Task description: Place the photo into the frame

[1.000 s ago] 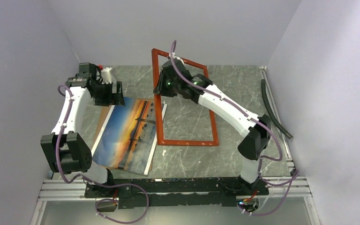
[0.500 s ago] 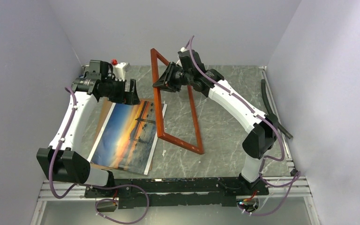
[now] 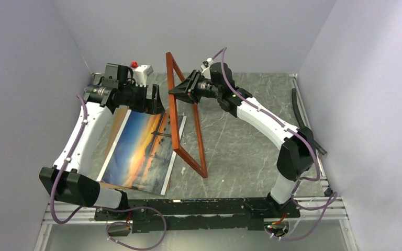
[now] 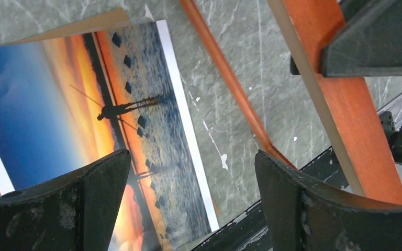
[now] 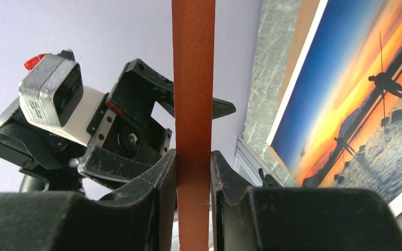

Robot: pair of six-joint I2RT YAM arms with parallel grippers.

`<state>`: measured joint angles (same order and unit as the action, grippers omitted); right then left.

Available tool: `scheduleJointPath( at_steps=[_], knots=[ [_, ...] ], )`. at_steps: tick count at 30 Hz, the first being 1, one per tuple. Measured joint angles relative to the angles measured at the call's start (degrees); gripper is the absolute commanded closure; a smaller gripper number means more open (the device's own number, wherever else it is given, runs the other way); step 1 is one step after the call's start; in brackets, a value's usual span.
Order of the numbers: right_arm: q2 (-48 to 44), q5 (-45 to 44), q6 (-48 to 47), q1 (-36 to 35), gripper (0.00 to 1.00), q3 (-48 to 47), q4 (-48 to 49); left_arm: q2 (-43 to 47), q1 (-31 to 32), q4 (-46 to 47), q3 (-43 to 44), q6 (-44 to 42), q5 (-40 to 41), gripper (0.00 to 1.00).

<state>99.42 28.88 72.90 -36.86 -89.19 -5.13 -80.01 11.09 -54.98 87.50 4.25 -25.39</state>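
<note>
The frame (image 3: 174, 120), red-orange and narrow, is held tilted up in the air over mid-table. My right gripper (image 3: 181, 90) is shut on its upper rail; the rail (image 5: 192, 78) is pinched between both fingers of the right gripper (image 5: 193, 157). The photo (image 3: 136, 151), an orange sunset print with a white border, lies flat left of the frame. My left gripper (image 3: 154, 102) hovers above the photo's far end, just left of the frame, open and holding nothing. In the left wrist view the left gripper (image 4: 191, 157) has the photo (image 4: 84, 120) and frame rails (image 4: 345, 104) beyond it.
A brown backing board (image 3: 116, 121) lies under the photo, showing along its left side. A black hose (image 3: 306, 123) runs by the right wall. An aluminium rail (image 3: 188, 208) carries the arm bases at the near edge. Walls close in on three sides.
The right gripper has swung the frame up from nearly flat to steeply tilted in the air, turning it toward the left. The left gripper has moved right toward the frame, still open.
</note>
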Motion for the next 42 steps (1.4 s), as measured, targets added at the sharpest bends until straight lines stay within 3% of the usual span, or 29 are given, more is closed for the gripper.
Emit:
scheduleJointPath(
  at_steps=[4, 14, 22, 30, 42],
  knots=[
    [-0.7, 1.1, 1.8, 1.0, 0.48, 1.0, 2.7, 0.0, 2.1, 1.2, 0.8, 1.4, 0.0, 0.06],
    [-1.2, 3.4, 0.2, 2.6, 0.31, -0.1, -0.1, -3.2, 7.5, 2.8, 5.7, 3.5, 1.1, 0.06],
    [-2.5, 4.6, -4.2, 6.7, 0.30, -2.8, -9.3, -7.8, 12.7, 4.5, 10.8, 4.2, 3.2, 0.06],
    [-0.6, 4.4, -17.5, 10.3, 0.28, -19.6, -27.6, -13.7, 15.1, 5.2, 15.8, 4.2, 6.1, 0.06],
    [-3.7, 8.8, -28.2, 12.2, 0.18, -13.1, -36.2, -18.6, 15.3, 7.3, 19.3, 4.3, 8.4, 0.06]
  ],
)
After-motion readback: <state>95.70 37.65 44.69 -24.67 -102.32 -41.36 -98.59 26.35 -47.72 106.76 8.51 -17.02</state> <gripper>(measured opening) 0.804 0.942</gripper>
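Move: The frame stands on edge, leaning left, with its upper bar between the right fingers. From the left gripper, that upper bar is about 6 cm right, 2 cm ahead and 5 cm higher. The frame's lower bar is some 13 cm right of the left gripper, 2 cm ahead and 26 cm down; the photo is roughly 7 cm left, 7 cm back and 26 cm below. Open the right fingers wide to free the frame's upper bar, then carry that hand about 10 cm right, with a brief rise and drop on the way while the fingers tip down some 15 degrees. Follow with the open left gripper, 11 cm to the right and then about 6 cm forward, bringing its fingers up to the bar without closing them. ##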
